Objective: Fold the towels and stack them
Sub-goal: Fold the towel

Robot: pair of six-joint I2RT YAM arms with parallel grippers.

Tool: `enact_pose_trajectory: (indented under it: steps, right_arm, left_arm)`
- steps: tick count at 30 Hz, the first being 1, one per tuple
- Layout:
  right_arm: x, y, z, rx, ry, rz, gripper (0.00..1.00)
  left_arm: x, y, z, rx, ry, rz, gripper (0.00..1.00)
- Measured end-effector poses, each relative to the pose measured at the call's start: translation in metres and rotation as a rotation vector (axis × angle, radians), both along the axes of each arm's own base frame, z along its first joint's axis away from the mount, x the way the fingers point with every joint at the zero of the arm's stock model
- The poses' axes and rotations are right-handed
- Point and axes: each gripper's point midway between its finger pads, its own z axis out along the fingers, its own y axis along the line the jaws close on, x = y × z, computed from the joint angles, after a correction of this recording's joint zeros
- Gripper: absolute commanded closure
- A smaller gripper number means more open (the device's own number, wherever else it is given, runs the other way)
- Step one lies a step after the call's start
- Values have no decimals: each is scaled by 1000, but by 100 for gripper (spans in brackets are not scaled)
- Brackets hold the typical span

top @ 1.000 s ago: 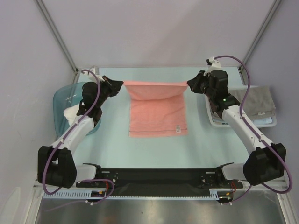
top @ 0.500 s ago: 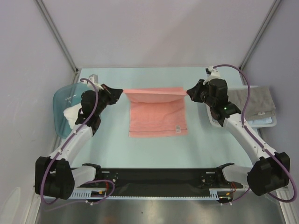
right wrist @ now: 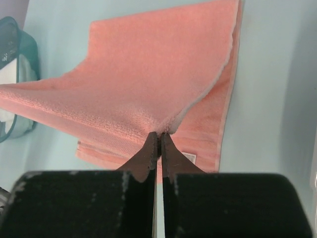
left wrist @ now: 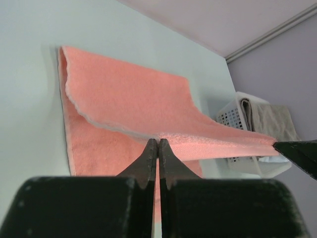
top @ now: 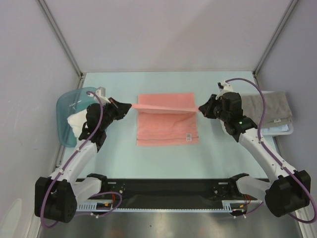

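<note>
A salmon-pink towel [top: 167, 126] lies in the middle of the table with its far half lifted and drawn over toward the near edge. My left gripper [top: 130, 105] is shut on that raised edge's left corner [left wrist: 157, 140]. My right gripper [top: 200, 108] is shut on its right corner [right wrist: 160, 133]. The raised edge hangs taut between them, above the flat half, whose small white label [top: 188, 136] shows near the front right. A grey towel [top: 270, 106] lies folded on the white basket at the right. A white towel [top: 77, 120] sits in the blue tub at the left.
The translucent blue tub [top: 67, 106] stands by the left edge, close behind my left arm. The white lattice basket [top: 286, 128] sits at the right edge, beside my right arm. Metal frame posts rise at both far corners.
Both grippers have moved toward the near edge, carrying the towel's far edge over the flat half. The raised fold now covers more of the towel.
</note>
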Motion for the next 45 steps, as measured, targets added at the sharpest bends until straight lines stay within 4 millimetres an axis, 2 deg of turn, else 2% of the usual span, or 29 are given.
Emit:
enact_pose_trajectory:
  steps: [9, 16, 22, 26, 29, 30, 32, 33, 34, 38, 39, 42, 45]
  right_arm:
    - [-24, 0, -46, -23, 114, 27, 100]
    - [-41, -1, -80, -41, 196, 40, 100]
    - [-52, -3, -96, -56, 245, 46, 100]
    - [-61, -1, -109, -61, 280, 58, 98]
    - [-69, 1, -121, -69, 316, 66, 87]
    - [-72, 1, -126, -71, 331, 70, 79]
    - [-77, 3, -134, -79, 356, 76, 75]
    - [-80, 3, -139, -90, 367, 75, 66]
    - [-82, 1, -143, -97, 377, 70, 62]
    - [-87, -6, -156, -132, 419, 44, 57]
    - [-87, -7, -156, -136, 420, 37, 49]
    - [-80, -10, -153, -148, 420, 10, 44]
    - [-52, -6, -137, -157, 403, -19, 43]
  left_arm:
    - [-23, -3, -33, 15, 81, -19, 100]
    - [-45, -5, -68, 33, 170, -37, 100]
    - [-64, -7, -98, 47, 255, -52, 100]
    - [-76, -6, -117, 56, 308, -55, 95]
    - [-84, -5, -129, 60, 348, -56, 90]
    - [-86, -5, -132, 62, 358, -55, 87]
    - [-89, -3, -137, 67, 375, -54, 81]
    - [-90, -3, -140, 70, 383, -51, 76]
    - [-91, -2, -143, 73, 390, -49, 74]
    - [-97, -1, -156, 85, 435, -50, 66]
    - [-98, 0, -157, 87, 443, -50, 64]
    - [-100, 3, -159, 105, 465, -38, 59]
    - [-85, 6, -142, 121, 455, -2, 56]
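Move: Between the hands, both pinching a corner of the pink towel's raised edge, the lower layer lies flat. Its near corners are the target: for the left hand about 12 cm back and 18 below, directly in line; for the right hand about 11 back, 1 to the right and 18 below. The white tag lies some 4 cm beyond the right near corner and 4 left of it. The white towel is about 23 cm left and 2 back of the left hand, 13 lower; the grey towel is some 28 right, 3 ahead and 12 below the right hand. Lowering the held edge together, both hands sink about 15 cm while drawing back some 9 cm towards the towel's near edge, their fingertips tipping down roughly 25 degrees. Near the bottom both sets of fingers open about halfway and let go of the corners, then the hands start back up and forward by 2 to 3 cm, the right one more. ##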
